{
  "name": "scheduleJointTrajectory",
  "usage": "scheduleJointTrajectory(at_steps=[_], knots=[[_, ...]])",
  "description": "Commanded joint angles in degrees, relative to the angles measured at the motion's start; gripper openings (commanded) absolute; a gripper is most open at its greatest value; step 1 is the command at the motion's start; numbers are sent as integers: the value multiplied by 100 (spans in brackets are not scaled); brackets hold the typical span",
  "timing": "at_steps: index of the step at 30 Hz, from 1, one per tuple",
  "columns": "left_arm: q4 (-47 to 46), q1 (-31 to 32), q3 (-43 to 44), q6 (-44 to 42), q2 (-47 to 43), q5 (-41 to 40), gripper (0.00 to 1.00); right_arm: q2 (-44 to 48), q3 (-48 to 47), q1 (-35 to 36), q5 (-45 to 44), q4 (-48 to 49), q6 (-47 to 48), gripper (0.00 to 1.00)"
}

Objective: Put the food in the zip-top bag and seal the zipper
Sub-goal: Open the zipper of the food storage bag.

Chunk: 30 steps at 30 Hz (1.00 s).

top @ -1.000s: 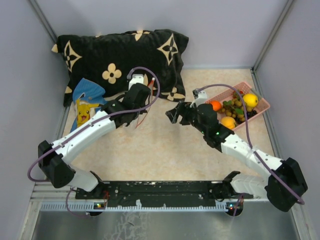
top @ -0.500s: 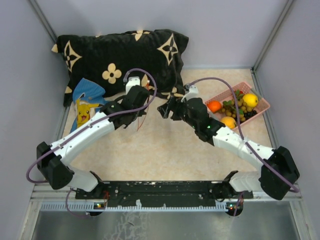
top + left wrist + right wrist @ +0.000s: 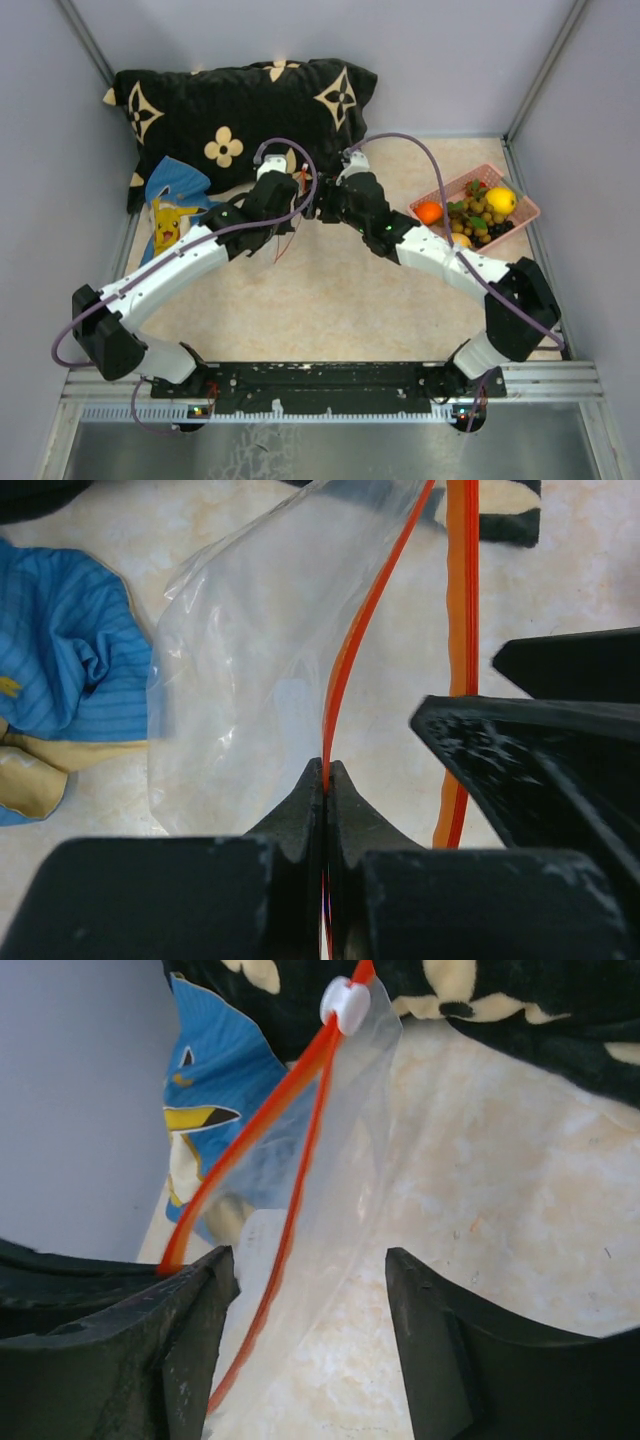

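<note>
The clear zip-top bag (image 3: pixel 240 680) hangs from my left gripper (image 3: pixel 327 772), which is shut on one lip of its orange-red zipper (image 3: pixel 340 675). The other lip (image 3: pixel 460 630) hangs apart, so the mouth gapes. My right gripper (image 3: pixel 310 1290) is open at that mouth, with one zipper lip (image 3: pixel 300 1160) and bag film between its fingers (image 3: pixel 200 1330). A white slider (image 3: pixel 346 1002) sits at the strip's far end. The food lies in the pink basket (image 3: pixel 527 213) at the right: a lemon (image 3: pixel 501 200), an orange (image 3: pixel 430 212) and brownish balls (image 3: pixel 470 220).
A black pillow with cream flower prints (image 3: pixel 240 105) lies at the back left. A blue cartoon-print cloth (image 3: pixel 170 205) is spread beside it, just left of the bag. Grey walls close in the table on three sides.
My right arm has swung left from beside the basket to the bag's mouth, and its jaws have narrowed a little. My left gripper has kept its hold on the zipper and barely moved.
</note>
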State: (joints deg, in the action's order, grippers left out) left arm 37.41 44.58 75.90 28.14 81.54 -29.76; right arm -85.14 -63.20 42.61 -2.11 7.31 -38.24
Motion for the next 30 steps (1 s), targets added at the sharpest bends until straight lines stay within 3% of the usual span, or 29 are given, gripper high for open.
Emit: scheduleJointTrajectory(at_steps=[1,4,15,25,30], knots=[[-252,-10,-25,-353,-237,56,0,-334,-395,82,-32,-291,-89,60],[-252,-10,-47,-523,-321,-95,0,-470,-429,81,-233,-654,60,51],[-311,-10,-102,-1399,-736,-691,0,-310,-650,81,-765,-1556,789,0],[42,-10,-324,-1914,-751,-1863,0,-315,-1784,81,-998,-3171,1617,0],[4,-10,-268,-1632,-781,-1311,0,-469,-1756,86,-470,-3127,1474,2]])
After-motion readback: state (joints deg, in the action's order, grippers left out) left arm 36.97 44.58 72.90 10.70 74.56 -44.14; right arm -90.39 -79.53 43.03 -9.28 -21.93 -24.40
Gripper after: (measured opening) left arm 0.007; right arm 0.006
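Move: The right hand, fingers open, goes for the bag's free zipper lip, about 6 cm below it and neither ahead nor to either side; the white slider sits some 8 cm ahead of that hand, 1 cm to its left and 1 cm below. The left hand already pinches the other lip; from it the free lip lies about 4 cm right, 1 cm ahead and 3 cm lower, the blue towel roughly 23 cm left, level fore and aft, some 16 cm below. Right hand sinks 7 cm, pinches the free lip and rises 5, while left draws its lip leftward and up. ##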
